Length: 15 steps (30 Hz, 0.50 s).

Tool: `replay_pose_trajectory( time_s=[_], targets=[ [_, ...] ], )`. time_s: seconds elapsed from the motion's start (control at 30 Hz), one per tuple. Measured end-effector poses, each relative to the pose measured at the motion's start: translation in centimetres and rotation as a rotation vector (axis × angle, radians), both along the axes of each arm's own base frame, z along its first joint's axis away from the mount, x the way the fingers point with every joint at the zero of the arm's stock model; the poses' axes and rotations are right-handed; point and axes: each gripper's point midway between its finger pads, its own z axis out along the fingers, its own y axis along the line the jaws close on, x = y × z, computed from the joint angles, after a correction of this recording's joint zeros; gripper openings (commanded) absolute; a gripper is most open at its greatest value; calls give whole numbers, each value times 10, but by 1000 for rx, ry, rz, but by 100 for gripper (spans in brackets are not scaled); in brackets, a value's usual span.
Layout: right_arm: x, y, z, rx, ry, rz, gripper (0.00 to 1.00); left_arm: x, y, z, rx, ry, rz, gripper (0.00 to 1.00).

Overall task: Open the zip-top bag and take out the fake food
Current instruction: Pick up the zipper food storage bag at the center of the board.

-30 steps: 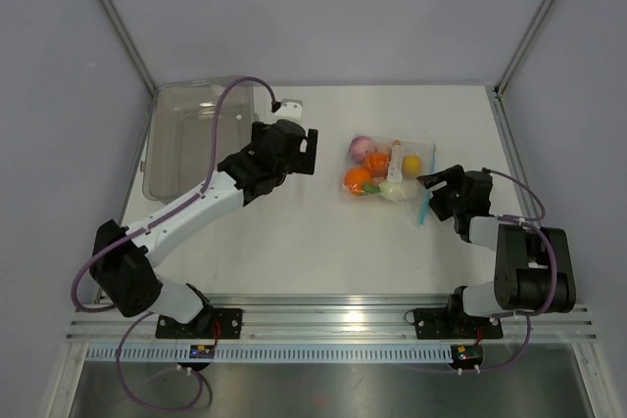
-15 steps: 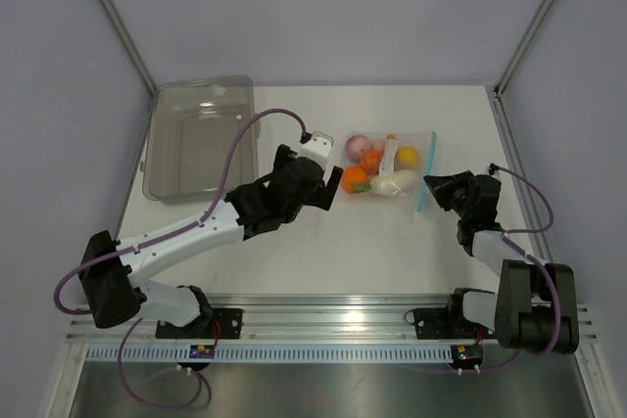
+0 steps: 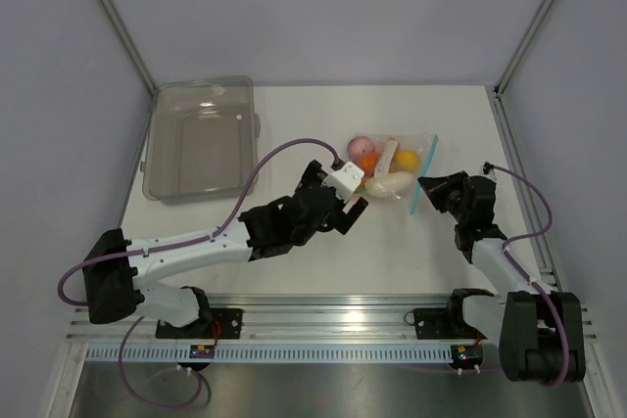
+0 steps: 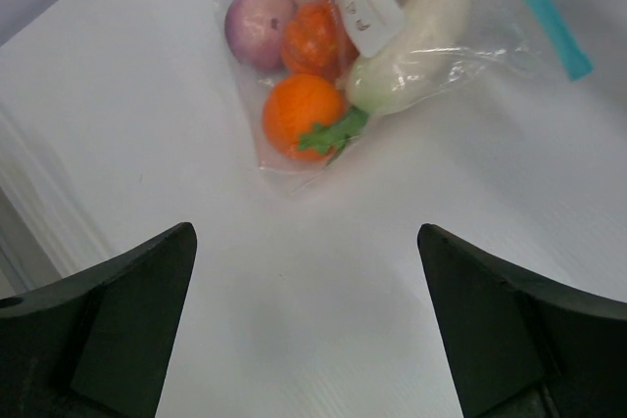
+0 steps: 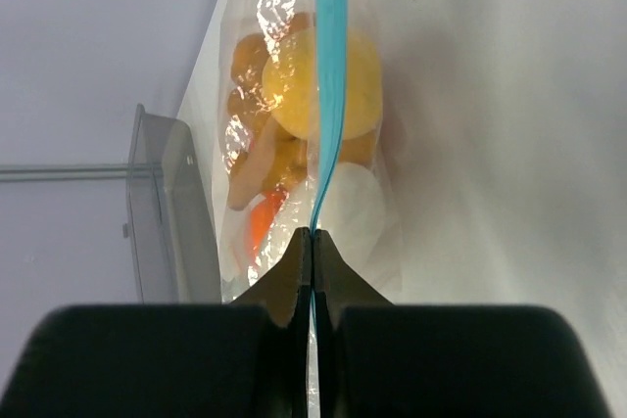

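Observation:
The clear zip-top bag lies on the white table right of centre, its blue zip strip toward the right arm. Inside it shows the fake food: a purple onion, orange pieces, a white radish and a yellow piece. My right gripper is shut on the blue zip strip, pinching it between both fingertips. My left gripper hangs open just short of the bag's near left corner, with only bare table between its fingers.
A smoky-grey translucent tray stands at the back left of the table, and also shows at the left in the right wrist view. Grey walls and metal frame posts enclose the table on three sides.
The right gripper has closed onto the bag's blue zip strip. The left arm has swung from near the tray across to the bag's near left corner, staying open.

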Motion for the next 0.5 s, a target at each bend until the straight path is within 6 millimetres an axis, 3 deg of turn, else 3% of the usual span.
replay_pose_trajectory(
  time_s=[0.17, 0.5],
  targets=[
    [-6, 29, 9, -35, 5, 38, 0, -15, -15, 7, -15, -27, -66, 99],
    [-7, 60, 19, -17, 37, 41, 0, -23, -23, 7, -3, -35, -100, 99]
  ],
)
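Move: The right hand already has the bag's blue zip edge, and the open left gripper lies about 19 cm to its left, 7 cm back and some 7 cm higher. The lemon is about 6 cm ahead and 3 cm left of the right hand, the white eggplant 6 cm left and 2 cm ahead. From the left hand, the bag's middle lies roughly 11 cm ahead, 12 cm right and 12 cm below. Right hand, still pinching the blue zip, pulls bag about 6 cm left; open left hand eases back and right. ##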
